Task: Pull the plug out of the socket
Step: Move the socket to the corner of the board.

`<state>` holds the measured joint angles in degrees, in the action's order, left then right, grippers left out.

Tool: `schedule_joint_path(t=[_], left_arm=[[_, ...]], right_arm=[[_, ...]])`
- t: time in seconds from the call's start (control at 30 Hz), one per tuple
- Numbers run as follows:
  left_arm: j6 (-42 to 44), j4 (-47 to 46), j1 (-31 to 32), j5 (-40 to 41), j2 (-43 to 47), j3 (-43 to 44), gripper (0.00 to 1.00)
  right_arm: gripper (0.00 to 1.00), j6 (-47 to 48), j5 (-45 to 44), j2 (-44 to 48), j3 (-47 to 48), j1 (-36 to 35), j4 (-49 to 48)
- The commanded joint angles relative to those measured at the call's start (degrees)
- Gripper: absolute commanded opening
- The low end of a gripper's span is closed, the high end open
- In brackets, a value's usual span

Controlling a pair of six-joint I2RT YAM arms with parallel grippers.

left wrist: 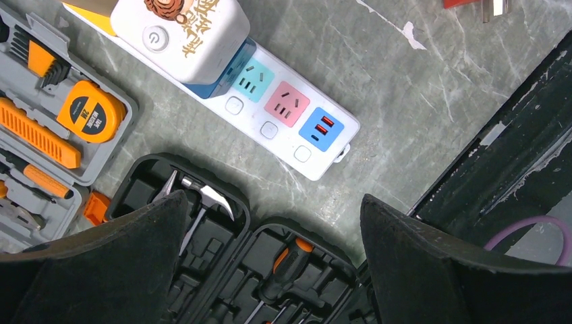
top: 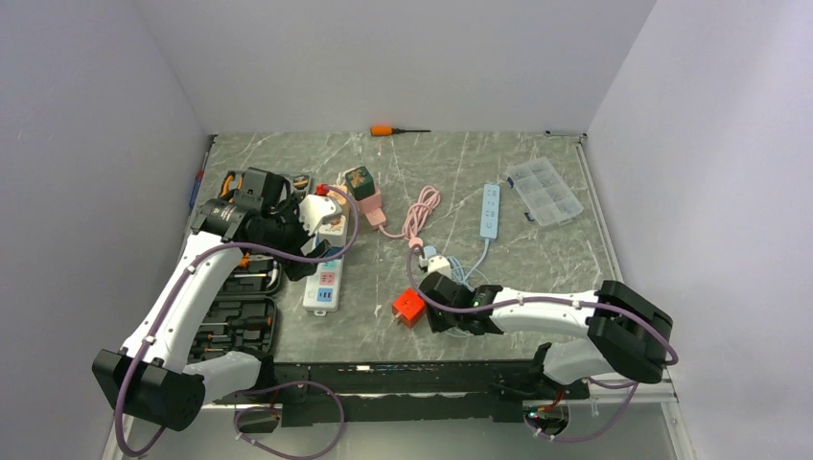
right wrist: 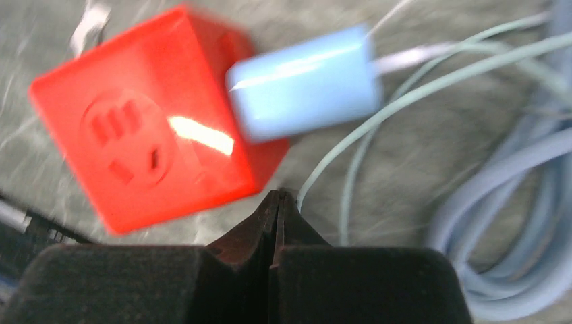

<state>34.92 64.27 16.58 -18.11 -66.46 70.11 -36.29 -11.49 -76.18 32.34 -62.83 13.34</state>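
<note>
A red cube socket (right wrist: pixel 145 118) lies on the marble table, seen in the top view as the cube (top: pixel 407 307). A light-blue plug (right wrist: pixel 303 81) with a thin cable rests against its upper right side; the blur hides whether it is seated. My right gripper (right wrist: pixel 278 192) is shut with nothing in it, just to the right of the cube, and shows from above as the gripper (top: pixel 431 287). My left gripper (left wrist: pixel 273 202) is open above a black tool case (left wrist: pixel 222 270). Near it is a white power strip (left wrist: pixel 290 121) carrying a white adapter (left wrist: pixel 182 30).
Pale blue cable coils (right wrist: pixel 499 202) lie to the right of the cube. A grey tool tray (left wrist: pixel 40 135) sits left of the strip. Further back are a blue power strip (top: pixel 490 211), a clear organizer box (top: pixel 545 192), a pink cable (top: pixel 417 216) and an orange screwdriver (top: pixel 393 129).
</note>
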Motion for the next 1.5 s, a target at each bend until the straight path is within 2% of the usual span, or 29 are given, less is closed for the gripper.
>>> schedule_joint_path(t=[0.0, 0.1, 0.23, 0.67, 0.8, 0.83, 0.97, 1.1, 1.2, 1.37, 1.47], left_arm=[[-0.02, -0.55, -0.32, -0.09, 1.47, 0.58, 0.99], [0.1, -0.56, -0.32, -0.19, 1.59, 0.12, 0.99], [0.55, -1.12, -0.32, 0.47, 2.05, -0.93, 0.99], [1.03, -2.2, -0.32, 0.94, 3.09, -3.12, 0.99], [0.94, -2.14, -0.32, 0.57, 2.84, -2.96, 0.99], [0.94, -2.13, -0.32, 0.58, 2.81, -2.96, 0.99], [1.29, -2.2, -0.32, 0.68, 2.9, -3.57, 1.0], [1.21, -2.25, -0.41, 0.11, 2.59, -3.71, 0.99], [0.99, -1.28, -0.41, -1.29, 1.94, -2.67, 0.99], [0.13, -0.99, -0.41, -4.34, 1.3, -1.49, 0.99], [-0.18, -1.37, -0.41, -5.0, 0.94, -2.08, 0.99]], right_arm=[[0.0, 0.35, -8.88, -3.13, 2.47, 6.07, 2.14], [0.0, 2.25, -8.86, -4.02, 4.7, 9.86, 1.5], [0.0, 5.91, -8.12, -6.7, 8.71, 10.99, 0.69], [0.0, 12.67, 2.3, -20.07, 20.17, 8.85, -5.08], [0.0, 16.61, 3.91, -22.37, 25.51, 7.47, -2.87], [0.03, 17.2, 2.93, -22.44, 26.61, 6.95, -1.67], [0.44, 16.08, -0.47, -18.08, 26.83, 6.88, 2.41], [0.73, 12.73, -1.16, -8.32, 24.28, 6.86, 7.72], [0.98, 8.82, -0.31, -1.68, 23.86, 5.74, 13.23], [1.0, 3.95, 0.05, 5.55, 22.7, 0.88, 22.75], [1.0, 2.99, -0.27, 7.54, 21.91, -0.36, 22.73]])
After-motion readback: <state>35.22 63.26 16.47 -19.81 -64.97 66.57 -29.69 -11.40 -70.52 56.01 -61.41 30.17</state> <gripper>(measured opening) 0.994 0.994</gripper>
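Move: The red socket stands about 4 cm to the right hand's left and some 2 cm ahead, its middle just above the low, shut fingertips; the blue plug in its far side is roughly 5 cm ahead and 1 cm left. The blue cable coil lies about 7 cm to the hand's right and 3 cm ahead. From the left hand, the red socket is some 21 cm right, 6 cm back and 18 cm below. Right hand sweeps shut fingers about 10 cm forward past the plug, then left, opens and rises back. ##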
